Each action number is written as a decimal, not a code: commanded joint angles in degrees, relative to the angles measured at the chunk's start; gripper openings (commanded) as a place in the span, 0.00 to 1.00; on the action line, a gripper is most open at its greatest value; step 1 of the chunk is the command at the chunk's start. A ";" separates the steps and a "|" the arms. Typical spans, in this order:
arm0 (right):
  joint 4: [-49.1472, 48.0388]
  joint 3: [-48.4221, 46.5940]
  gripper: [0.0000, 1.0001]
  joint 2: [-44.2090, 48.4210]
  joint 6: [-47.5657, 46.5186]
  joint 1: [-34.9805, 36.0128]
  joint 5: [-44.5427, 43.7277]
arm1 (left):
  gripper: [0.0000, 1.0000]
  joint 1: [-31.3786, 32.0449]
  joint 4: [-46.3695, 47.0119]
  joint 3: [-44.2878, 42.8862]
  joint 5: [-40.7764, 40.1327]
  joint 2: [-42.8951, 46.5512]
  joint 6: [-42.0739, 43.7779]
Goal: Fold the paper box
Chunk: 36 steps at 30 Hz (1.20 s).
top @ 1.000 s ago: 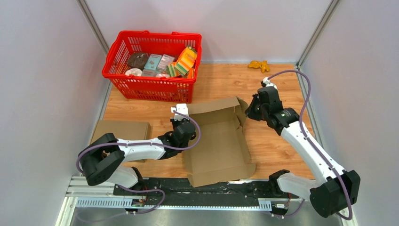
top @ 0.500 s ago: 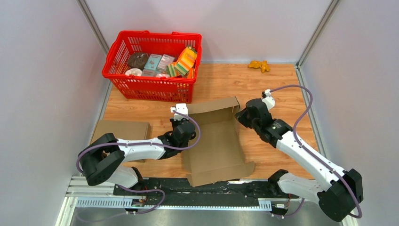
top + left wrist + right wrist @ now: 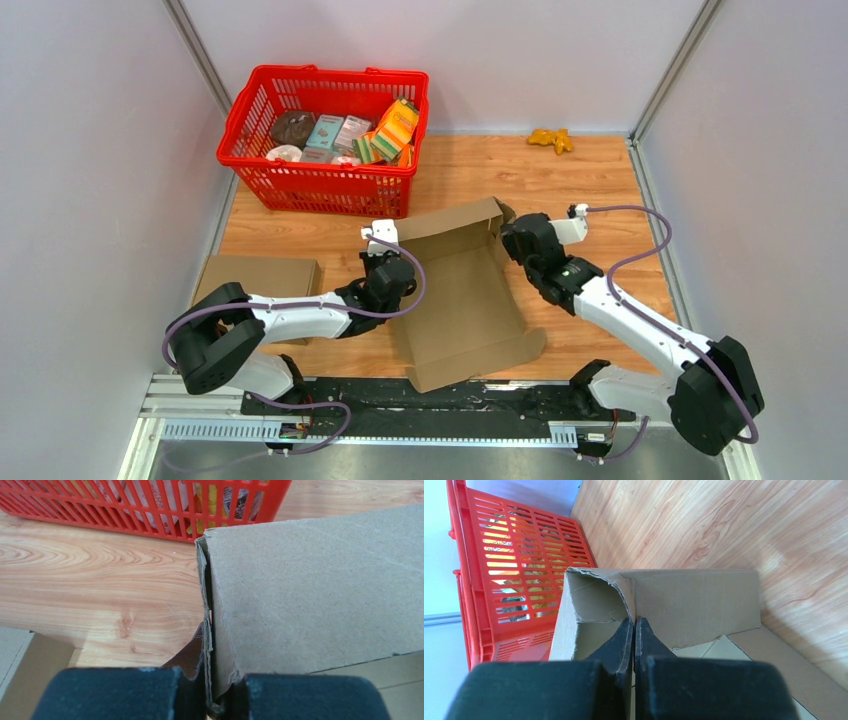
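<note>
The paper box (image 3: 460, 300) is a brown cardboard tray lying open at mid-table, its back wall raised. My left gripper (image 3: 402, 262) is shut on the box's left wall near the back-left corner. In the left wrist view the wall's torn edge (image 3: 206, 630) runs down between the dark fingers (image 3: 115, 695). My right gripper (image 3: 507, 232) is shut with the box's wall between its fingers. Its tips (image 3: 634, 622) are at the box's back-right corner (image 3: 624, 595), where a side flap folds in.
A red basket (image 3: 320, 190) of groceries stands at the back left, just beyond the box. A flat piece of cardboard (image 3: 260, 275) lies at the left edge under the left arm. A small yellow object (image 3: 550, 140) sits at the back right. Grey walls enclose the table.
The right arm has swung left and lower, keeping its shut gripper on the box's back-right corner. The right side wall has tipped inward and the box shifted slightly. The left gripper has kept its hold.
</note>
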State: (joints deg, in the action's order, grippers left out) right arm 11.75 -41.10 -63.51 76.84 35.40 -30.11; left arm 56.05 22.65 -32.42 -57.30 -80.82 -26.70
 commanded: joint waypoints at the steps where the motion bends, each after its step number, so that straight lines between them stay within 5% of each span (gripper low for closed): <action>1: 0.89 -7.57 0.00 -3.28 8.58 3.88 0.05 | 0.00 0.37 -0.07 -0.80 4.30 -0.04 -1.34; 10: 3.29 -9.08 0.01 -6.02 14.58 4.59 0.31 | 0.00 0.37 -0.15 -0.80 4.56 -0.04 -1.34; 13: 4.68 -10.23 0.11 -6.02 4.93 4.51 0.14 | 0.00 0.37 -0.33 -0.80 4.56 0.04 -1.25; 18: 3.73 -5.76 0.51 0.02 -26.65 3.71 4.78 | 0.00 0.37 0.11 -0.18 4.56 0.75 -1.60; 23: 6.60 -1.08 0.78 11.72 -49.12 0.99 14.08 | 0.00 0.37 0.37 -0.27 4.56 0.48 -1.34; 27: 15.13 -4.42 0.84 19.45 -58.81 -4.62 12.17 | 0.00 0.37 0.20 -0.62 4.39 -0.04 -1.25; 29: 16.90 -5.30 0.91 19.91 -61.71 -13.74 15.49 | 0.00 0.37 0.11 -0.62 4.39 -0.04 -1.25; 31: 18.21 -6.27 0.92 16.59 -63.91 -24.08 18.32 | 0.00 0.29 0.11 -0.71 4.21 -0.04 -1.34; 36: 17.43 -8.37 0.94 1.23 -72.98 -32.23 26.59 | 0.00 0.37 0.20 -0.45 4.56 0.22 -1.34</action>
State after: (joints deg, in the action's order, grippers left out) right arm 26.28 -47.48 -51.42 14.22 6.39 -12.16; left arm 55.86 23.16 -32.42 -55.79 -80.79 -26.92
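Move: The right fingers already pinch the upright flap at the box's far right corner, right at the hand. The middle of the open box lies about 16 cm back, 8 cm left and 12 cm below. The yellow toy sits some 20 cm ahead and 10 cm to the right, about 15 cm lower. From the left hand, still pinching the box's left wall, that flap is roughly 24 cm right, 4 cm ahead and 3 cm higher. Nudge the right gripper about 2 cm left with the flap still pinched, then open its fingers wide to let the flap go. Draw back about 5 cm, rise, and swing away to the right some 17 cm from the flap, rolling the left side down about 45 degrees. Keep the left gripper shut on the left wall, nearly in place. ##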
